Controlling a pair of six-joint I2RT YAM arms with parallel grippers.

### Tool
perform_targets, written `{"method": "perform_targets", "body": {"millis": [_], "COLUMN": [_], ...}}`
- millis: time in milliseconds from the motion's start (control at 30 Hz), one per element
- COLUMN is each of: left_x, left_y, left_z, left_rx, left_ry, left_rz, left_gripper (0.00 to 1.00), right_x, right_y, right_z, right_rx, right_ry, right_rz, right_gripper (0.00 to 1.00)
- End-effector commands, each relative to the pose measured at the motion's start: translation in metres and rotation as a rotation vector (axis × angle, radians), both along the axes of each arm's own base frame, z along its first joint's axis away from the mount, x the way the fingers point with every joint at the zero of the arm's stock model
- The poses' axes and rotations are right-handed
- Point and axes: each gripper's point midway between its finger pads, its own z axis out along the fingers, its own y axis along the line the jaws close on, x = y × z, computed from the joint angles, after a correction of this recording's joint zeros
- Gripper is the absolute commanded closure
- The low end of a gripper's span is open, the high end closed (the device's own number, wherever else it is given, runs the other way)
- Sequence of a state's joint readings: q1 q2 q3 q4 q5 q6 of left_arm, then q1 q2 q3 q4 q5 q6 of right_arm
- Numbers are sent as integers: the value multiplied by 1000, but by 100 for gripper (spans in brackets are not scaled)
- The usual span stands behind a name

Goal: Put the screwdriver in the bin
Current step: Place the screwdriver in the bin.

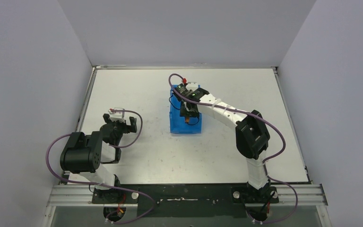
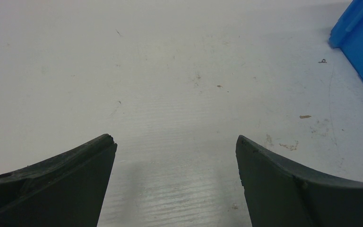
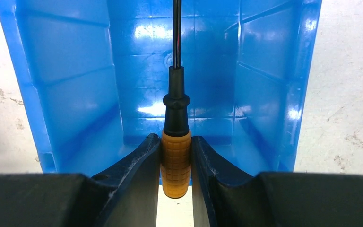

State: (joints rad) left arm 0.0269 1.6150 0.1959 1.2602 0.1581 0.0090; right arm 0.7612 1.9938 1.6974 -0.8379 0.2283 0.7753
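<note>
The screwdriver (image 3: 176, 161), with its ribbed orange handle and thin black shaft, is pinched between the fingers of my right gripper (image 3: 176, 142), which is shut on the handle. Its shaft points out over the open blue bin (image 3: 75, 94). In the top view the right gripper (image 1: 189, 109) hangs over the bin (image 1: 176, 124) at the table's middle, and a bit of orange of the screwdriver (image 1: 187, 121) shows below it. My left gripper (image 1: 119, 124) stands open over bare table at the left, with nothing between its fingers (image 2: 75, 175).
A corner of the blue bin (image 2: 361, 42) shows at the far right of the left wrist view. White walls close in the table on three sides. The table's metal frame (image 1: 194, 196) runs along the near edge by the arm bases.
</note>
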Motion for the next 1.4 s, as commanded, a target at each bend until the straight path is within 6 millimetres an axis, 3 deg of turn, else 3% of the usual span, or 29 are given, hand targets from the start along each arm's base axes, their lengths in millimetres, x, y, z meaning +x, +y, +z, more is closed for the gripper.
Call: {"method": "perform_targets", "body": {"millis": [0, 733, 867, 1133, 1233, 1367], "left_x": [8, 8, 7, 5, 5, 5], "left_y": [-3, -3, -3, -2, -2, -2], "left_z": [16, 17, 17, 18, 18, 18], "left_rx": [6, 6, 5, 3, 4, 4], "left_ry": [-59, -64, -67, -75, -75, -75], "left_rz": [-16, -16, -16, -10, -8, -8], "left_gripper": [3, 3, 3, 3, 3, 3], "right_x": [8, 16, 15, 17, 19, 21], "right_y": [11, 13, 12, 13, 13, 13], "right_z": [-2, -55, -57, -54, -48, -41], "right_rx": [31, -42, -38, -32, -31, -26], "right_ry": [-45, -20, -18, -22, -31, -40], "right_rz": [-1, 51, 53, 56, 52, 49], "right_gripper": [100, 100, 83, 62, 45, 44]}}
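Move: I hold the screwdriver by its handle in my right hand, shaft pointing forward, already over the near half of the bin. The bin's middle lies about 5 cm ahead of this hand, barely 1 cm to its left and some 4 cm below; its near wall is roughly 6 cm back, straight behind and about 4 cm lower. From my left hand the bin's middle is around 28 cm to the right and 4 cm ahead, at about the same height. With my grip kept shut on the handle, I lower my right hand about 6 cm between the bin's walls, creeping a centimetre forward and a little left, quickest in the middle and easing off near the floor. There I hold still and open my fingers to roughly half, letting go of the handle. ##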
